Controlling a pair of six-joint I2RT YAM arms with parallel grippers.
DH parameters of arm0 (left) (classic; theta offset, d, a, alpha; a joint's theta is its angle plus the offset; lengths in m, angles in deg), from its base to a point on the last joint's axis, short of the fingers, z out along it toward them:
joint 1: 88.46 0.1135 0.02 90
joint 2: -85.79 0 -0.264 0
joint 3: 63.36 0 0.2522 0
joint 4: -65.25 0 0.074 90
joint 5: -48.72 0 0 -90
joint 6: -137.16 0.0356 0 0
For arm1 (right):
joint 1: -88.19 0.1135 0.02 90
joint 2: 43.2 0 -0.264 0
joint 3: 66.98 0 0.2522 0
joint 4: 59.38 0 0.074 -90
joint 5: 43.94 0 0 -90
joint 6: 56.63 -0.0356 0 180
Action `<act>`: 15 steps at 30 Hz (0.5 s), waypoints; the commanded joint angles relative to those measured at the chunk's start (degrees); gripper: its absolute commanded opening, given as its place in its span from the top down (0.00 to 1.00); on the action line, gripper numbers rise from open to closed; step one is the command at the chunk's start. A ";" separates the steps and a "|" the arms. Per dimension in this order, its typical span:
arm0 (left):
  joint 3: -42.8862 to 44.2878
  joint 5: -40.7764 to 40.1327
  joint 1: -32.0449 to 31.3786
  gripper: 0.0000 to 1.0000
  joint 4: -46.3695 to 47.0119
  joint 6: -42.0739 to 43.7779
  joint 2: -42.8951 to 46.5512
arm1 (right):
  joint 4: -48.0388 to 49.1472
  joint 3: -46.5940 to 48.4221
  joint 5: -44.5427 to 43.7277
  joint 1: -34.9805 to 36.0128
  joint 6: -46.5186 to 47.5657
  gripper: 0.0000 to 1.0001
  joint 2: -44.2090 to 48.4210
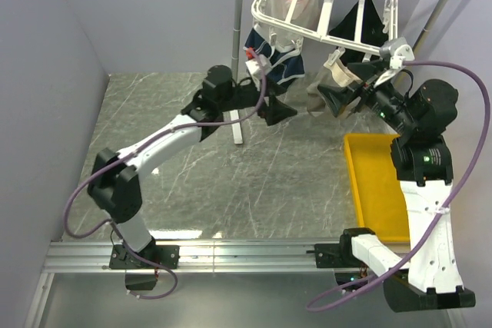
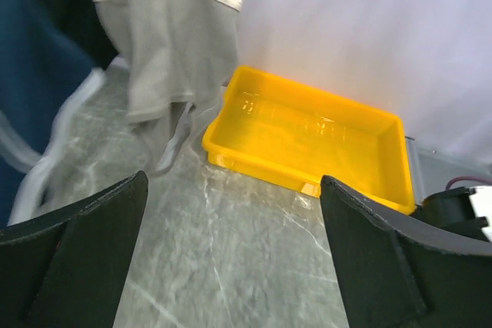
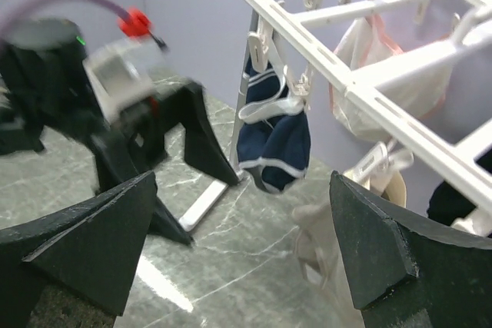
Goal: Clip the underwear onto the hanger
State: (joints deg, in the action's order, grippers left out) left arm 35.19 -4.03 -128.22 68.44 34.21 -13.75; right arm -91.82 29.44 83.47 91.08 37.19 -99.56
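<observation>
The taupe underwear (image 1: 319, 88) hangs by its beige waistband from a clip on the white hanger (image 1: 323, 5). In the left wrist view it hangs at the upper left (image 2: 173, 59). In the right wrist view it shows at the lower right (image 3: 330, 243), under the hanger's frame (image 3: 346, 74). My left gripper (image 1: 278, 107) is open and empty, just left of the underwear, with bare floor between its fingers (image 2: 231, 251). My right gripper (image 1: 342, 99) is open and empty, just right of the underwear (image 3: 242, 243). Neither gripper touches it.
Navy blue briefs (image 1: 273, 63) hang on the hanger's left side, a black garment (image 1: 361, 24) on its right, and a pale garment (image 3: 384, 74) behind. The hanger hangs from a grey pole stand (image 1: 238, 51). A yellow tray (image 1: 377, 186) lies on the marble floor at the right.
</observation>
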 commanded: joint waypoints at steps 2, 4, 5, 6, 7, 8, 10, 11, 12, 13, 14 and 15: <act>-1.13 -0.34 3.82 0.01 -6.47 -3.57 6.99 | -2.58 -2.05 2.49 -2.10 -3.73 0.00 3.35; 0.54 -2.70 5.31 0.01 -16.12 -2.70 7.96 | -4.69 -2.84 2.84 -2.63 -5.57 0.00 3.97; 3.07 -4.02 6.01 0.01 -20.07 -2.00 7.88 | -5.49 -3.98 2.93 -2.55 -5.75 0.00 4.24; 4.66 -6.29 6.19 0.01 -28.29 -1.30 7.62 | -6.19 -4.77 2.93 -2.63 -5.83 0.00 4.41; 7.64 -8.67 6.46 0.01 -31.68 0.02 7.35 | -7.50 -5.39 2.85 -2.63 -5.92 0.00 4.41; 8.71 -13.04 7.07 0.01 -35.11 0.64 6.92 | -8.12 -7.14 2.76 -2.55 -6.36 0.00 4.41; 9.43 -15.10 8.30 0.01 -40.76 1.35 7.17 | -9.27 -9.34 1.80 -4.13 -6.36 0.00 4.59; 8.47 -16.32 10.04 0.01 -40.94 1.17 8.48 | -9.36 -11.96 1.18 -4.13 -6.28 0.00 4.94; 7.15 -16.60 11.02 0.01 -40.77 0.82 9.54 | -9.45 -13.55 0.65 -4.13 -6.36 0.00 5.29; 4.18 -17.12 11.81 0.01 -39.55 0.04 10.59 | -9.01 -15.14 -0.22 -4.13 -6.10 0.00 5.73; 2.76 -19.48 12.95 0.01 -39.28 -0.06 12.52 | -8.75 -18.37 -0.75 -4.13 -5.84 0.00 6.60; 1.35 -20.63 13.40 0.01 -38.75 -0.14 13.41 | -8.22 -19.97 -1.28 -4.13 -5.75 0.00 7.13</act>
State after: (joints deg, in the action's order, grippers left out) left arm 39.54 -18.21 -117.27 33.90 34.14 -5.01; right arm -99.05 14.18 84.45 87.30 31.87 -93.44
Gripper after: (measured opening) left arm 0.993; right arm 0.999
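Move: The underwear already hangs from the hanger, its middle about 10 cm ahead of the open right hand, level sideways and some 10 cm lower. The navy garment hangs roughly 20 cm left of the underwear and 5 cm farther out; the hanger's middle is about 20 cm ahead of the right hand, 5 cm left and 8 cm above. From the left hand, the underwear lies some 18 cm right, 8 cm ahead and slightly above. Both stay open: left retreats 13 cm left and slightly forward, turning counter-clockwise; right sinks 11 cm, tipping down. ##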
